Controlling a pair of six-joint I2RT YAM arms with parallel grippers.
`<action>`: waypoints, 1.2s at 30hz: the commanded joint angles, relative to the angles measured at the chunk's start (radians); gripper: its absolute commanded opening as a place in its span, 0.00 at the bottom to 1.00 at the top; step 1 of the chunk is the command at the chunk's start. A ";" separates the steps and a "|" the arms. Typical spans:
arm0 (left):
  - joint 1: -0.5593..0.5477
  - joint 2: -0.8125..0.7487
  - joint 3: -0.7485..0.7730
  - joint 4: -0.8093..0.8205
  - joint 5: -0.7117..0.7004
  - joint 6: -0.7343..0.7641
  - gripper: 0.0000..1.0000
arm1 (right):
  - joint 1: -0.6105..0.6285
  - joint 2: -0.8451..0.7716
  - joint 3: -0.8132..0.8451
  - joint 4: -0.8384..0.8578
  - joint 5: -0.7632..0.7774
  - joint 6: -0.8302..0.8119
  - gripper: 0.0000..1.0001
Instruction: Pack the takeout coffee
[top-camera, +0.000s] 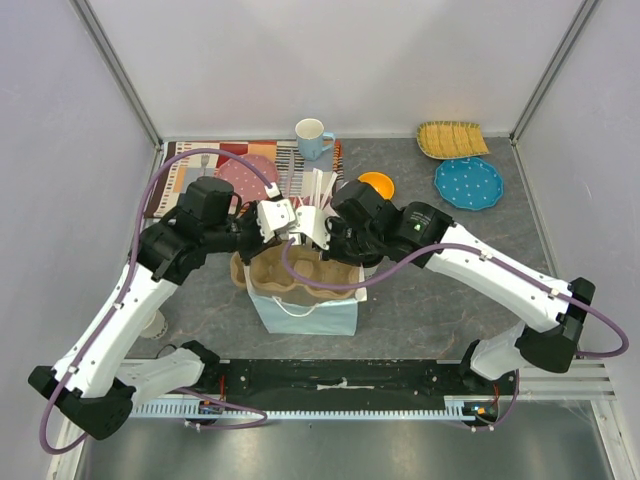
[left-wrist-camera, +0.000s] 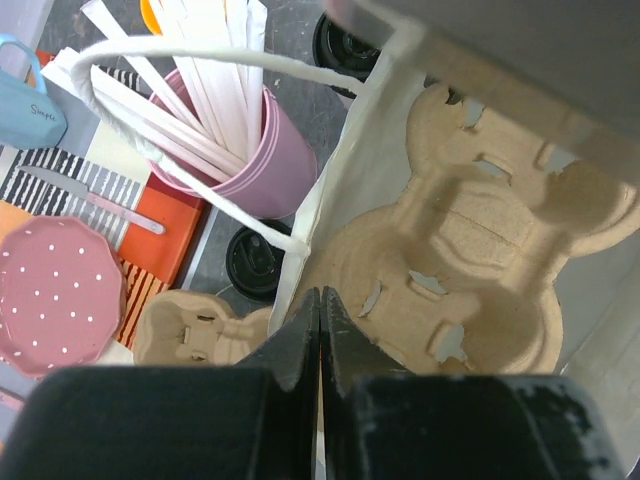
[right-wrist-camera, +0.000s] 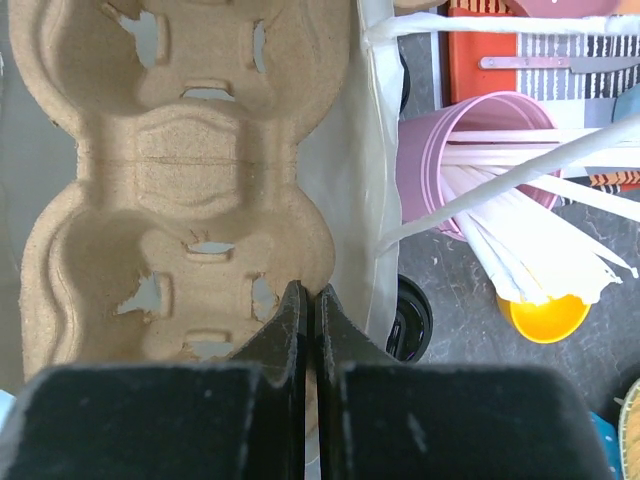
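The takeout coffee shows as round black lids on the table outside the bag: one (left-wrist-camera: 255, 262) by the bag's left wall, another (left-wrist-camera: 345, 45) farther off, and one (right-wrist-camera: 410, 318) in the right wrist view. The light-blue paper bag (top-camera: 330, 312) stands in the middle, with a brown cardboard cup carrier (left-wrist-camera: 470, 260) lying inside it. My left gripper (left-wrist-camera: 320, 296) is shut on the bag's white rim (left-wrist-camera: 335, 170). On the carrier's edge my right gripper (right-wrist-camera: 308, 292) is shut too. In the top view both arms hide the cups.
A pink cup of white straws (left-wrist-camera: 255, 150) stands just behind the bag. A second cardboard carrier (left-wrist-camera: 195, 325) lies to the bag's left. Farther back are a blue mug (top-camera: 312, 137), pink plate (top-camera: 245, 175), orange bowl (top-camera: 376, 184), blue plate (top-camera: 468, 183) and woven mat (top-camera: 452, 138).
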 joint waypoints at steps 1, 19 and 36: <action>0.001 0.003 -0.003 -0.020 0.026 -0.015 0.02 | 0.021 -0.050 0.002 0.119 -0.020 -0.029 0.00; 0.008 0.012 0.017 0.002 -0.038 -0.109 0.02 | 0.105 -0.125 -0.122 0.189 0.115 -0.081 0.00; 0.083 0.061 0.146 -0.083 0.151 -0.130 0.45 | 0.105 -0.113 -0.150 0.177 0.096 -0.127 0.00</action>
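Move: The cup carrier sits in the bag's mouth, its middle about 5 cm right, 5 back and 3 below the left hand; from the right hand, which pinches its far right edge, about 5 cm left, 3 back and 3 below. The straw cup stands about 8 cm ahead of and 3 left of the right hand, 18 below; the lidded coffee is about 7 cm right, 1 ahead and 18 below. Back by just over 1 cm and up about 1 goes the right hand, still pinching the carrier's edge, its fingertips tipping forward and up some 10 degrees. The left hand stays nearly in place, shut at the far left rim of bag and carrier, then opens not quite halfway and rises about 3 cm off that rim. ##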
